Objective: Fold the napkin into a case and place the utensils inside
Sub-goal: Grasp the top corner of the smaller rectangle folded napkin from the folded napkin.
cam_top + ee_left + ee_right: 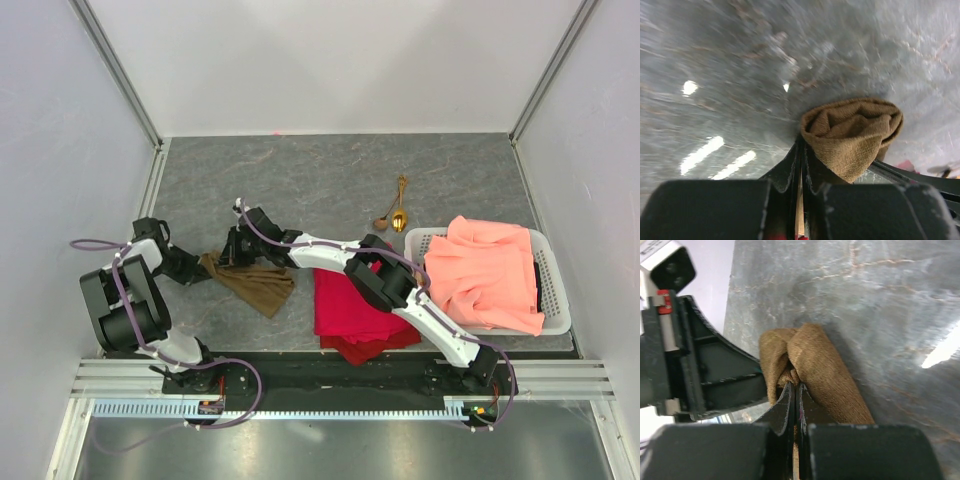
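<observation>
The olive-brown napkin (252, 281) lies crumpled on the grey table, left of centre. My left gripper (207, 263) is shut on its left corner, and in the left wrist view the bunched napkin (852, 132) bulges just past the closed tips (802, 144). From the right, my right gripper (238, 250) is shut on the napkin's upper edge; the fabric (815, 365) is pinched at the tips (795, 385). The two grippers are close together. Two gold utensils (396, 208) lie close together at the back, right of centre. No case shows in any view.
A red cloth (357, 318) lies under the right arm's forearm, right of the napkin. At the right stands a white basket (418, 237) holding a salmon-orange cloth (490, 275). The enclosure's walls run along the left, right and far sides.
</observation>
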Tool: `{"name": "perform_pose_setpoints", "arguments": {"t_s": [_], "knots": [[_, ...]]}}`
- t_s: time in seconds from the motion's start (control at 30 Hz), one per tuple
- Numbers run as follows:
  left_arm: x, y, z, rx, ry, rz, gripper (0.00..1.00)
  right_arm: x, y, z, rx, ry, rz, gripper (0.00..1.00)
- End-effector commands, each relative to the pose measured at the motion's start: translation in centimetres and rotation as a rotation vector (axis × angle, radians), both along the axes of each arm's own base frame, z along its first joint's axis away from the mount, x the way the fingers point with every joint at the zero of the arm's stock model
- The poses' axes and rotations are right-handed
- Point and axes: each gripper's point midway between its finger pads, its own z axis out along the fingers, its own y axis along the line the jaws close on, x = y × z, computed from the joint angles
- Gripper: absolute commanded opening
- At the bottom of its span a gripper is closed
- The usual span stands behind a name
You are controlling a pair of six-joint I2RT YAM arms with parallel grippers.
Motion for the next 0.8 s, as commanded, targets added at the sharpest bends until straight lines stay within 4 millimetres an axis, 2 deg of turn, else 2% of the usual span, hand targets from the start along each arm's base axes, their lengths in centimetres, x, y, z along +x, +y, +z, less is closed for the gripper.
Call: {"name": "perform_pose_setpoints", "arguments": {"t_s": [0.0, 0.17, 0.2, 0.27, 0.3, 0.5, 0.53, 0.57, 0.63, 0.67, 0.73, 0.77], "knots": [[-0.3, -0.9, -1.0, -0.012, -0.02, -0.037, 0.07, -0.6, 1.6, 1.9, 0.031, -0.042, 0.027, 0.0], [-0.9, -1.4, -1.5, -0.019, -0.01, -0.046, 0.07, -0.8, 2.8, 2.5, 0.062, -0.044, 0.035, 0.01], [-0.9, -1.4, -1.5, -0.016, -0.009, -0.045, 0.07, -1.0, 2.9, 1.3, 0.052, -0.032, 0.036, 0.03], [-0.9, -1.3, -1.4, -0.01, -0.011, -0.046, 0.07, -0.8, 3.3, 1.0, 0.065, -0.028, 0.038, 0.03], [-1.0, -1.3, -1.5, -0.008, -0.008, -0.043, 0.07, -0.8, 3.3, -0.2, 0.056, -0.021, 0.037, 0.04], [-1.0, -1.1, -1.2, 0.003, -0.01, -0.052, 0.07, -0.8, 3.3, -2.5, 0.055, -0.044, 0.054, 0.06], [-1.1, -1.1, -0.8, 0.004, -0.005, -0.054, 0.07, -1.0, 3.0, -3.1, 0.043, -0.041, 0.056, 0.08], [-0.9, -1.0, 0.1, 0.019, -0.029, -0.06, 0.07, -0.9, 2.9, -2.3, 0.048, -0.057, 0.063, 0.1], [-0.6, -0.3, 1.6, 0.063, -0.055, -0.063, 0.07, -1.1, 2.2, -2.6, 0.033, -0.052, 0.073, 0.18], [-0.2, 0.1, 3.2, 0.101, -0.103, -0.063, 0.07, -1.0, 2.1, -1.7, 0.039, -0.061, 0.078, 0.23], [0.2, 0.8, 5.2, 0.155, -0.148, -0.055, 0.08, -1.1, 1.5, -1.8, 0.035, -0.053, 0.092, 0.26], [0.6, 1.2, 7.0, 0.189, -0.209, -0.045, 0.1, -0.8, 1.2, -1.2, 0.041, -0.053, 0.091, 0.28]]}}
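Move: The right fingers are shut on the napkin's bunched left end, whose middle lies about 3 cm to their left, 1 cm ahead and 1 cm lower. From there the napkin's middle is roughly 6 cm right and 5 cm back, 2 cm below; the red cloth is about 33 cm right and 6 cm back. From the left hand, the bunched end is some 3 cm right and 2 cm ahead. The right hand lifts slightly, carries the napkin's bunched end about 2.5 cm left, sinks, then partly opens. ##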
